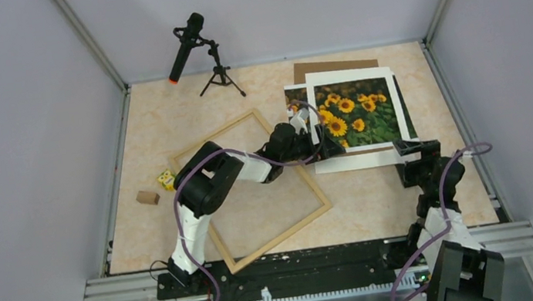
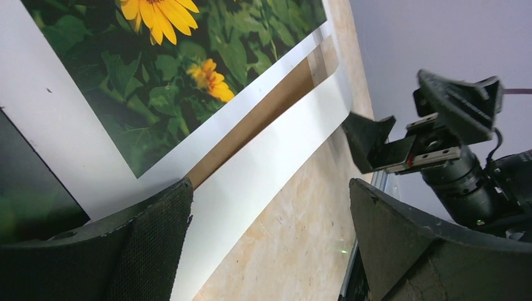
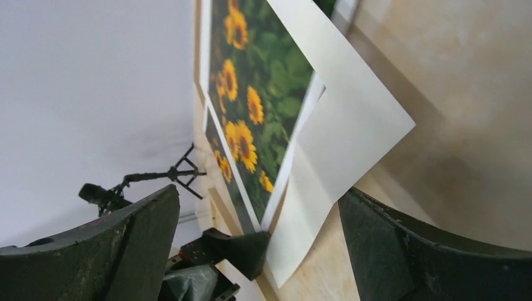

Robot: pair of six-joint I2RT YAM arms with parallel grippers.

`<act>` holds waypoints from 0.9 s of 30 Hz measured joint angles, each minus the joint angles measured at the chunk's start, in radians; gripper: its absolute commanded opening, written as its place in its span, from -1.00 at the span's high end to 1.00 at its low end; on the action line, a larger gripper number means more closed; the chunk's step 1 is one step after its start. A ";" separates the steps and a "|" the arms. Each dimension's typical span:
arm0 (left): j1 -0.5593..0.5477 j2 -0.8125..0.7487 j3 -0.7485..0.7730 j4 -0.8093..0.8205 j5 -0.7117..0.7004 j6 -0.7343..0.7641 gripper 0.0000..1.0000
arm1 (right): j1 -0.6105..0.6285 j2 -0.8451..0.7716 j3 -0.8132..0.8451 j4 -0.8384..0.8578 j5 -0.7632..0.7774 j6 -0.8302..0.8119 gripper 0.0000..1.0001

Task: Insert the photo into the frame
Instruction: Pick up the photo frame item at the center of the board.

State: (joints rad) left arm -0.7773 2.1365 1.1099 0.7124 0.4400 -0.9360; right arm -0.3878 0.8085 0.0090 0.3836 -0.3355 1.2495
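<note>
The sunflower photo point(image 1: 355, 111) lies flat at the back right, in a stack with a white mat point(image 1: 351, 75) and a brown board point(image 1: 324, 67). Its left edge point(image 1: 294, 103) sticks out past the mat. The light wooden frame point(image 1: 282, 235) lies tilted on the table to the left, with nothing inside it. My left gripper point(image 1: 323, 149) reaches across the frame to the stack's near left corner; its jaws point(image 2: 270, 194) stand open with nothing between them. My right gripper point(image 1: 409, 149) is open at the stack's near right corner, which shows between its fingers point(image 3: 257, 200).
A microphone on a small tripod point(image 1: 193, 49) stands at the back left. A small wooden block point(image 1: 147, 198) and a yellow-green cube point(image 1: 166, 180) lie left of the frame. Grey walls close in both sides, and a metal rail point(image 1: 471, 131) runs along the right edge.
</note>
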 measured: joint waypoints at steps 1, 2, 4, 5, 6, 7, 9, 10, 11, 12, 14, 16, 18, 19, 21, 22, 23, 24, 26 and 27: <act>-0.004 0.000 0.000 0.000 -0.003 0.003 -0.96 | 0.000 0.006 0.000 0.037 0.003 -0.001 -0.86; -0.006 0.000 0.000 0.000 -0.005 0.006 -0.96 | 0.000 0.014 0.000 0.076 0.006 -0.002 -0.85; -0.012 0.000 0.000 0.000 -0.011 0.013 -0.97 | 0.000 0.039 0.000 0.153 0.010 -0.008 -0.84; -0.014 0.000 0.000 0.000 -0.012 0.016 -0.96 | 0.000 0.058 0.000 0.192 0.012 -0.011 -0.84; -0.016 0.000 0.001 0.000 -0.013 0.019 -0.96 | 0.000 0.077 0.000 0.225 0.014 -0.011 -0.84; -0.017 0.000 0.001 0.000 -0.014 0.020 -0.96 | 0.000 0.098 0.000 0.257 0.018 -0.012 -0.83; -0.018 0.000 0.001 0.000 -0.015 0.023 -0.96 | 0.000 0.156 0.000 0.320 0.027 -0.013 -0.81; -0.018 0.000 0.001 0.000 -0.015 0.023 -0.96 | 0.000 0.190 0.001 0.352 0.031 -0.011 -0.80; -0.018 0.000 0.001 0.000 -0.016 0.024 -0.96 | 0.000 0.223 0.001 0.383 0.034 -0.008 -0.79; -0.019 0.000 0.001 0.000 -0.016 0.024 -0.96 | 0.002 0.256 0.001 0.412 0.037 -0.007 -0.77; -0.019 0.000 0.002 -0.001 -0.016 0.027 -0.96 | 0.007 0.335 0.012 0.460 0.044 -0.001 -0.65; -0.019 0.000 0.004 -0.005 -0.016 0.029 -0.96 | 0.016 0.418 0.034 0.504 0.046 0.003 -0.45; -0.022 0.000 0.008 -0.011 -0.019 0.034 -0.96 | 0.029 0.515 0.059 0.574 0.046 0.008 -0.22; -0.024 0.000 0.012 -0.017 -0.021 0.037 -0.96 | 0.036 0.564 0.074 0.606 0.045 0.010 0.05; -0.027 0.000 0.018 -0.027 -0.026 0.045 -0.96 | 0.048 0.654 0.101 0.673 0.043 0.010 0.32; -0.029 0.000 0.022 -0.033 -0.029 0.048 -0.96 | 0.053 0.705 0.113 0.719 0.039 0.018 0.39; -0.031 0.000 0.024 -0.037 -0.034 0.050 -0.96 | 0.058 0.752 0.123 0.768 0.037 0.025 0.44; -0.033 0.000 0.027 -0.042 -0.037 0.052 -0.96 | 0.061 0.790 0.131 0.807 0.036 0.028 0.50; -0.037 0.000 0.035 -0.056 -0.045 0.060 -0.97 | 0.068 0.877 0.153 0.883 0.027 0.045 0.68; -0.040 0.000 0.039 -0.062 -0.048 0.065 -0.96 | 0.071 0.921 0.166 0.917 0.024 0.053 0.80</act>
State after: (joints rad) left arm -0.8169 2.1365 1.1488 0.6506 0.3916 -0.8707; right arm -0.3172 1.7290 0.1753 1.3010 -0.3119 1.3029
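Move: The white mat's near right corner, curled up a little, lies just by the right hand: about 2 cm ahead, 1 cm to its right and 3 cm below. The sunflower photo under the mat has its middle some 14 cm ahead of the right hand, 15 cm to its left and 5 cm lower. From the left hand, that mat corner is roughly 19 cm to the right, 7 cm back and 4 cm below. The white mat's near right corner is taken forward by the right hand, which first rises about 3 cm while edging ahead, then sinks back down and pushes on to about 8 cm forward in all. Its fingers stay wide at first, then close in the second half to pinch the corner, the tips tilting up some 10 degrees. The left hand stays nearly in place over the mat's near left part, fingers open. ##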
